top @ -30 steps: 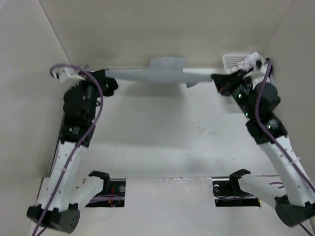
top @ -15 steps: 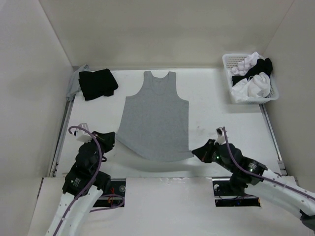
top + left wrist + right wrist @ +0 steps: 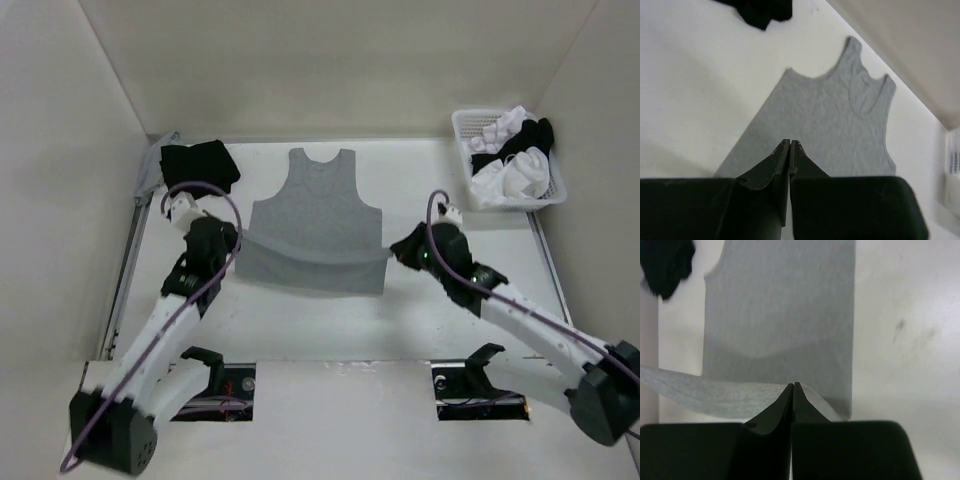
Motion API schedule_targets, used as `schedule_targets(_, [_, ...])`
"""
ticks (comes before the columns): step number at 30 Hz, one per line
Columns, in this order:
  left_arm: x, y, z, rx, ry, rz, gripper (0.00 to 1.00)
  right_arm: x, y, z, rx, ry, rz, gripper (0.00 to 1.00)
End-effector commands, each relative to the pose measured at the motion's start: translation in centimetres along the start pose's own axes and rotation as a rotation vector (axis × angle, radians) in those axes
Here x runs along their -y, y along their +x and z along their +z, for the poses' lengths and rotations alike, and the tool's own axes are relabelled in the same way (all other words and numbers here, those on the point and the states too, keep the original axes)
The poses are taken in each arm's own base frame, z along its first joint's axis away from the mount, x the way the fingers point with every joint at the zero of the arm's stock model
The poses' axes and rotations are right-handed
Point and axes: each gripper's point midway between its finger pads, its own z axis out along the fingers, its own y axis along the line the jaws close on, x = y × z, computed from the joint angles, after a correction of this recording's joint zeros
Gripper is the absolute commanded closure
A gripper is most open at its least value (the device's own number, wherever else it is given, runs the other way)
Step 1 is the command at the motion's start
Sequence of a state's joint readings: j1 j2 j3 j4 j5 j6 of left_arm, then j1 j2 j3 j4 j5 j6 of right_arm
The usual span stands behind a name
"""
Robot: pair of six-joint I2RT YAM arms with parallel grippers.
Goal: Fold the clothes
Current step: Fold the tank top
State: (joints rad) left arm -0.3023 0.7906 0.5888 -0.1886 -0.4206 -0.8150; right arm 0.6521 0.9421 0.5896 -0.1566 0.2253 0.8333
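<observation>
The clothes (image 3: 318, 205), a light-grey sleeveless top, lie in the middle of the table with the neck toward the far wall. The hem is lifted off the table and stretched as a band between my two grippers, hanging over the top's lower half. My left gripper (image 3: 236, 250) is shut on the hem's left corner, and my right gripper (image 3: 393, 255) is shut on its right corner. In the left wrist view the shut gripper (image 3: 790, 142) points over the top (image 3: 840, 125). In the right wrist view the paler hem band runs from the left into the shut gripper (image 3: 794, 385).
A black folded garment (image 3: 198, 162) lies at the far left, also seen in the left wrist view (image 3: 762, 10). A white basket (image 3: 462, 125) holding white and black bundled clothes stands at the far right. Pale walls enclose the table on three sides.
A second ago the top hung stretched in the air at the far side. Half a second ago it lay flat with both grippers near the front. Both have since carried the hem toward the middle.
</observation>
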Motion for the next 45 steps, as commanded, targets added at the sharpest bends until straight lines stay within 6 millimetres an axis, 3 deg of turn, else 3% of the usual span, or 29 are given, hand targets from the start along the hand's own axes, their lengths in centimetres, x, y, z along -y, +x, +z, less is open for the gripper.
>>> schedule_targets(1, [5.7, -7.8, 5.7, 0.224, 0.09, -0.092, 1.0, -5.8, -10.2, 3.3, 0.186, -0.203, 0.004, 1.0])
schedule_targets(6, [9.6, -10.5, 16.5, 0.206, 0.068, -0.099, 1.0, -6.9, -19.8, 11.7, 0.232, -0.195, 0.048, 1.0])
schedule_targets(7, [12.5, -10.4, 22.9, 0.153, 0.087, -0.053, 0.96, -6.4, -23.2, 16.6, 0.222, -0.171, 0.084, 1.0])
schedule_targets(8, [12.5, -10.4, 22.9, 0.153, 0.087, -0.053, 0.96, -6.3, -23.4, 17.2, 0.22, -0.167, 0.087, 1.0])
schedule_targets(9, [13.3, -10.0, 25.1, 0.122, 0.095, -0.035, 0.89, -6.0, -24.2, 19.3, 0.204, -0.156, 0.098, 0.97])
schedule_targets(10, [13.4, -9.2, 27.0, 0.083, 0.088, -0.02, 0.81, -5.8, -24.6, 20.6, 0.19, -0.149, 0.106, 0.9])
schedule_targets(12, [12.4, -8.2, 28.8, 0.039, 0.057, -0.02, 0.7, -4.7, -25.2, 23.1, 0.17, -0.113, 0.114, 0.69])
schedule_targets(14, [11.1, -7.7, 28.3, 0.033, 0.042, -0.041, 0.64, -4.2, -24.9, 24.3, 0.159, -0.093, 0.115, 0.59])
schedule_targets(17, [8.8, -6.7, 24.2, 0.063, 0.049, -0.081, 0.64, -3.1, -22.8, 23.3, 0.145, -0.073, 0.09, 0.59])
schedule_targets(20, [6.2, -2.9, 19.4, 0.06, 0.055, -0.095, 0.65, -2.5, -18.9, 21.0, 0.134, -0.06, 0.065, 0.69])
schedule_targets(22, [3.7, 0.2, 16.8, 0.028, 0.039, -0.104, 0.65, -2.2, -16.4, 19.3, 0.129, -0.063, 0.056, 0.81])
schedule_targets(24, [1.3, 2.9, 15.2, -0.02, 0.02, -0.117, 0.64, -1.4, -13.4, 17.3, 0.115, -0.07, 0.059, 0.94])
schedule_targets(26, [0.1, 4.9, 14.3, -0.081, 0.032, -0.138, 0.63, -0.6, -10.7, 16.0, 0.096, -0.075, 0.067, 0.98])
schedule_targets(30, [-1.3, 6.4, 13.8, -0.142, 0.055, -0.182, 0.6, 1.9, -6.6, 14.8, 0.048, -0.05, 0.08, 0.96])
schedule_targets(33, [-1.9, 7.0, 14.2, -0.164, 0.054, -0.222, 0.58, 3.3, -4.7, 14.7, 0.026, -0.038, 0.091, 0.83])
schedule_targets(38, [-3.4, 8.3, 15.3, -0.207, 0.012, -0.267, 0.59, 5.3, -3.2, 14.8, 0.004, -0.008, 0.143, 0.65])
schedule_targets(45, [-4.7, 9.8, 15.7, -0.243, -0.031, -0.284, 0.6, 5.9, -1.5, 15.2, -0.038, 0.007, 0.177, 0.59])
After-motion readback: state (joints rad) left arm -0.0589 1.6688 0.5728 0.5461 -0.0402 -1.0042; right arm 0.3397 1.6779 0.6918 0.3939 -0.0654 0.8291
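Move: Each hand holds a side of the tank top's hem in the air, the table some 17 cm below the left hand and 12 below the right. The shoulder straps lie about 30 cm ahead and 19 to the right of the left hand; from the right hand, roughly 33 ahead and 15 to its left. The black folded cloth is 27 cm ahead of the left hand and 11 to its left; the basket is 33 ahead of the right hand and 31 to its right. Both hands, already swinging forward with shut fingers on the hem, fling it some 30 cm out over the lying part towards the shoulder straps, the right hand rising about 10 cm on the way and the left only slightly, and both open to let go near the far end of the swing. They then come back about 20 cm and sink almost to the table, the right fingers closing on the way and reopening, the left hand rolling its left side down some 20 degrees, to finish with open fingers at the near corners of the new fold, not yet pinching them. ##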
